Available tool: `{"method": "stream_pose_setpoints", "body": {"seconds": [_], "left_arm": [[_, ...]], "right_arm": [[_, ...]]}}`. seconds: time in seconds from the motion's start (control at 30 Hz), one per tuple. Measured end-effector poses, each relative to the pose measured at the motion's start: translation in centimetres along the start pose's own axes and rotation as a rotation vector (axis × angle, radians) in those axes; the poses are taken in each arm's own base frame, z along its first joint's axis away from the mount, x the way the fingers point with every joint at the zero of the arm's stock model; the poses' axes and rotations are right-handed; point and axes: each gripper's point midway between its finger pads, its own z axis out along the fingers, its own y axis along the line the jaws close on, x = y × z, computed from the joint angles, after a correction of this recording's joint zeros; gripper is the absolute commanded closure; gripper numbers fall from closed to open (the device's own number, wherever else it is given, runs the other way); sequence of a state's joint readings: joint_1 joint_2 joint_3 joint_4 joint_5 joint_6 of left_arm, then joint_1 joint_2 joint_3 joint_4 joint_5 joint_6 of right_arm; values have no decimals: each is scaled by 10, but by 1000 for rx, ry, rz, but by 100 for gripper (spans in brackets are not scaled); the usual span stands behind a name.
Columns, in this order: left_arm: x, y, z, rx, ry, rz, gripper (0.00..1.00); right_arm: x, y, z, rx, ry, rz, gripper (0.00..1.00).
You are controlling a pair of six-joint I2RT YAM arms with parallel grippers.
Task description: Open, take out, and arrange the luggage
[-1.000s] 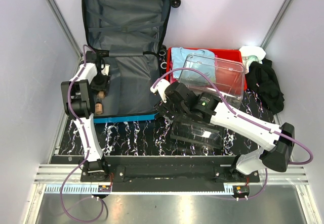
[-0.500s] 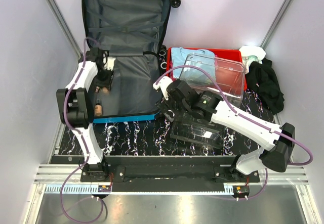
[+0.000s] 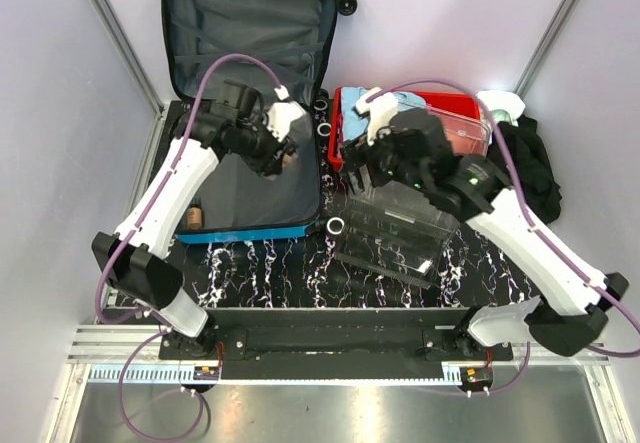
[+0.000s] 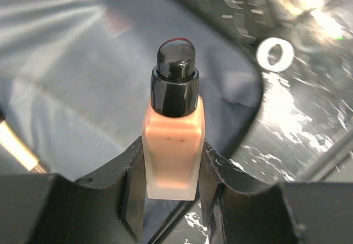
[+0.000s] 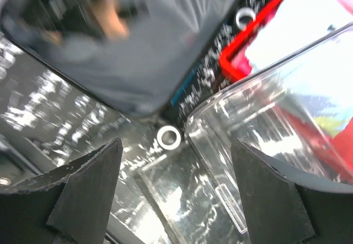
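The bright blue luggage (image 3: 262, 231) lies open at the back left, its lid upright and its grey lining (image 3: 240, 183) showing. The lining also shows in the left wrist view (image 4: 66, 79) and the right wrist view (image 5: 149, 51). My left gripper (image 3: 285, 158) (image 4: 172, 169) is over the case's right side. It is shut on a peach foundation bottle (image 4: 172, 139) with a black cap. My right gripper (image 3: 358, 168) (image 5: 176, 194) is open and empty above the clear plastic bin (image 3: 400, 213) (image 5: 265, 139).
A red tray (image 3: 455, 111) (image 5: 242, 57) with folded clothes stands at the back right, and black cloth (image 3: 525, 163) lies beside it. A white ring (image 3: 335, 225) (image 4: 274, 54) (image 5: 169, 137) lies on the marbled table by the case's front right corner. Another small bottle (image 3: 195, 208) lies in the case's left side.
My left gripper has swung from the case's left side to its right side, carrying the bottle. My right arm has lifted and moved toward the back. The white ring now shows.
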State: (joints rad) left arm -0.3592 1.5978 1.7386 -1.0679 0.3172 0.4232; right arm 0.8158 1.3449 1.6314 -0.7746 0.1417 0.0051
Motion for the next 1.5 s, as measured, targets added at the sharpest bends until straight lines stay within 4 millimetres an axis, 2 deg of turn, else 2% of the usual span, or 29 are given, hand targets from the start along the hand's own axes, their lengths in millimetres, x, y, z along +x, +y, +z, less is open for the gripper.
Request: {"method": "stream_pose_setpoints", "body": {"seconds": [0.07,0.17,0.23,0.33,0.5,0.6,0.7,0.77,0.87,0.97,1.07,1.13,1.2,1.4,1.5], "left_arm": [[-4,-23,1,67,-10,70,100],[2,-59,2,176,-14,177,100],[8,-87,2,255,-5,249,100],[5,-132,4,356,-9,393,100],[2,-214,15,519,-6,651,100],[2,-243,36,549,26,774,100],[0,-253,65,529,72,852,100],[-9,-256,85,505,87,879,100],[-20,-255,118,460,102,904,100],[-14,-249,138,434,139,921,100],[-8,-244,146,414,167,934,97],[-4,-241,150,400,186,944,82],[0,-237,153,387,201,954,76],[15,-234,160,397,242,978,76],[19,-233,165,396,256,983,70]], "right_arm": [[-18,1,-15,-15,-57,24,15],[-42,-1,-35,-13,-124,60,14],[-56,-8,-47,18,-161,83,13],[-73,-23,-62,75,-214,110,12],[-77,-46,-79,161,-244,132,11],[-74,-53,-89,195,-250,141,11],[-68,-63,-100,237,-254,154,11],[-66,-65,-105,247,-262,165,11],[-63,-66,-108,249,-267,181,11],[-55,-66,-103,251,-244,184,11],[-48,-65,-98,252,-222,181,11],[-45,-64,-96,250,-211,179,11],[-43,-64,-94,248,-205,178,11],[-37,-63,-89,248,-185,174,11],[-35,-63,-87,249,-177,172,11]]}}
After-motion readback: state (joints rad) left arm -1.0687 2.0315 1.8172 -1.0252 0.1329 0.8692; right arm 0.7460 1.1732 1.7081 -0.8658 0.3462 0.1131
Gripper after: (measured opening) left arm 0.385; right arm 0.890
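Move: The left hand already holds the foundation bottle high over the open suitcase. The clear box's tray lies about 29 cm to its right, 12 cm back and 23 cm below. The tray's raised lid is about 33 cm to its right and 2 cm ahead, 15 cm lower; the suitcase's white-ringed wheel is 15 cm right, 6 cm back and 25 cm down. From the empty right hand, the tray is some 10 cm right, 4 cm back and 32 cm below. Keeping its pinch on the bottle, the left hand sweeps right and back at nearly level height away from the suitcase, turning clockwise some 55 degrees, then carries on right to about 22 cm in all, comes forward again a few centimetres and sinks some 14 cm towards the clear tray as the fingers tip to point nearly straight down. The right hand, open and empty, clears out of the way up and to its right, then eases down a little, ending high above the box. ##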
